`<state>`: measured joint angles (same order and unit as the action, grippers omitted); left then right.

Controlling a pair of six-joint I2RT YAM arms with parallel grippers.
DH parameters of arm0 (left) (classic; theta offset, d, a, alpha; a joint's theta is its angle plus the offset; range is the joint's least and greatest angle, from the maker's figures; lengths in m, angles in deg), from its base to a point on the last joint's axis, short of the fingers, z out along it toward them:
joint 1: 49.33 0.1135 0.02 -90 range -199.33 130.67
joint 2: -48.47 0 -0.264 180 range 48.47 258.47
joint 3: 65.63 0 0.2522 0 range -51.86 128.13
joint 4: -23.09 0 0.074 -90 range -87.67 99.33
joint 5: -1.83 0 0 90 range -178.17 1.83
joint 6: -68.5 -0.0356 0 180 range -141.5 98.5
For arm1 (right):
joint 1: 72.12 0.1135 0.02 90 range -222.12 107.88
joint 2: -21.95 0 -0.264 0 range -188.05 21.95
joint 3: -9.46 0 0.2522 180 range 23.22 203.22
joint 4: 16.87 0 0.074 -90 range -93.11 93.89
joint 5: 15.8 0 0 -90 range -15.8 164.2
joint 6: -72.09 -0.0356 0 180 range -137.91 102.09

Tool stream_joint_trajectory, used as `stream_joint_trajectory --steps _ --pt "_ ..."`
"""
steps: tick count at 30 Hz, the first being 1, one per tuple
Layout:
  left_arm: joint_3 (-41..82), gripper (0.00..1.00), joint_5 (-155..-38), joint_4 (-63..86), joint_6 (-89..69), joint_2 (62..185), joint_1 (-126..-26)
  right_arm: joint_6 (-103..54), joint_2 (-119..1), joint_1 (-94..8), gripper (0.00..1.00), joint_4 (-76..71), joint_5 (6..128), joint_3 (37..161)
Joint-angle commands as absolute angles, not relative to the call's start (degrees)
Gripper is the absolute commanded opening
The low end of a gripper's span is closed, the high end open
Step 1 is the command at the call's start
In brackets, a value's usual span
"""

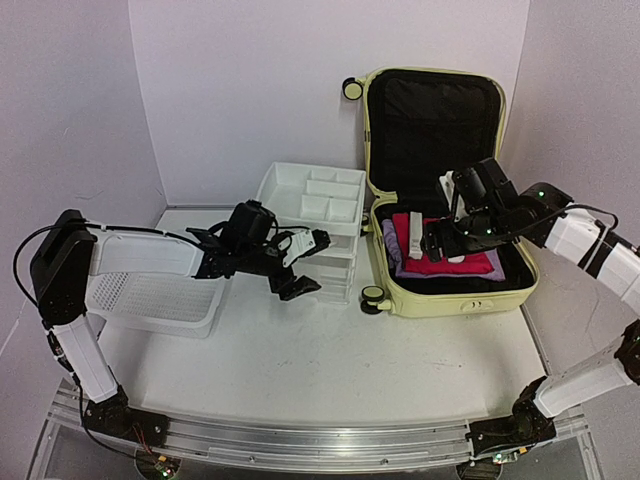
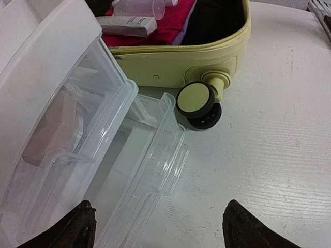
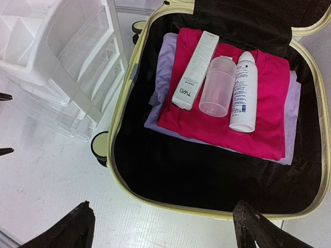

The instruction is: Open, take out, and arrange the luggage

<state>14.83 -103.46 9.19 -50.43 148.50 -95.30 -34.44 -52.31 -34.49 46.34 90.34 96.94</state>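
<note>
The luggage (image 1: 450,298), a pale yellow hard-shell suitcase, lies open at the back right with its lid leaning on the wall. On its black lining lie a pink shirt (image 3: 258,106) over a lavender garment (image 3: 165,67), a white box (image 3: 195,70), a clear cup (image 3: 218,85) and a white spray bottle (image 3: 244,90). My right gripper (image 1: 437,243) hangs over the pink shirt in the suitcase, open and empty (image 3: 163,217). My left gripper (image 1: 305,265) is open and empty (image 2: 158,217) in front of the clear drawers, left of the suitcase's wheel (image 2: 196,101).
A white plastic drawer unit (image 1: 310,195) with a divided top tray stands left of the suitcase, two clear drawers (image 2: 150,155) pulled partly out. A white mesh basket (image 1: 150,300) sits at the far left under my left arm. Walls close in behind and at the sides.
</note>
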Motion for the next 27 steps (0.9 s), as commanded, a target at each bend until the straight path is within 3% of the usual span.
stream_joint_trajectory --steps 1,7,17,27 --pt "18.80 0.86 -103.95 6.77 -58.11 150.24 -95.20 -34.17 -52.67 -34.68 0.92 44.59 91.12 97.75" --pt "24.02 0.85 -104.17 0.77 -60.36 154.76 -95.12 -34.30 -52.74 -34.76 0.92 44.52 91.16 97.24" --pt "21.79 0.67 -106.75 -4.62 -58.38 151.65 -95.21 -35.38 -60.79 -42.92 0.97 44.25 81.86 99.38" --pt "16.96 0.60 -108.65 -4.94 -54.24 147.37 -95.30 -36.37 -79.31 -52.83 0.86 44.24 77.77 111.98"
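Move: The clear cup in the open suitcase lies some 14 cm ahead of the right hand, 5 cm to its right and 14 cm below. The white TWG box lies beside it, 15 cm ahead with no sideways offset, the spray can 13 ahead and 9 right. The lower drawer's front is about 2 cm ahead of the left hand, 4 right, 5 below; the suitcase's front-left wheel is 16 right, 4 ahead, 11 below. Towards the cup and its neighbours the right hand, after a short hover, swoops down and forward about 9 cm each way and a little right, wide open, tipping steeper and turning clockwise. At the drawer the left hand sinks some 3 cm, its fingers partly closing around the front panel, then eases 2 to 3 cm back and slightly left. ##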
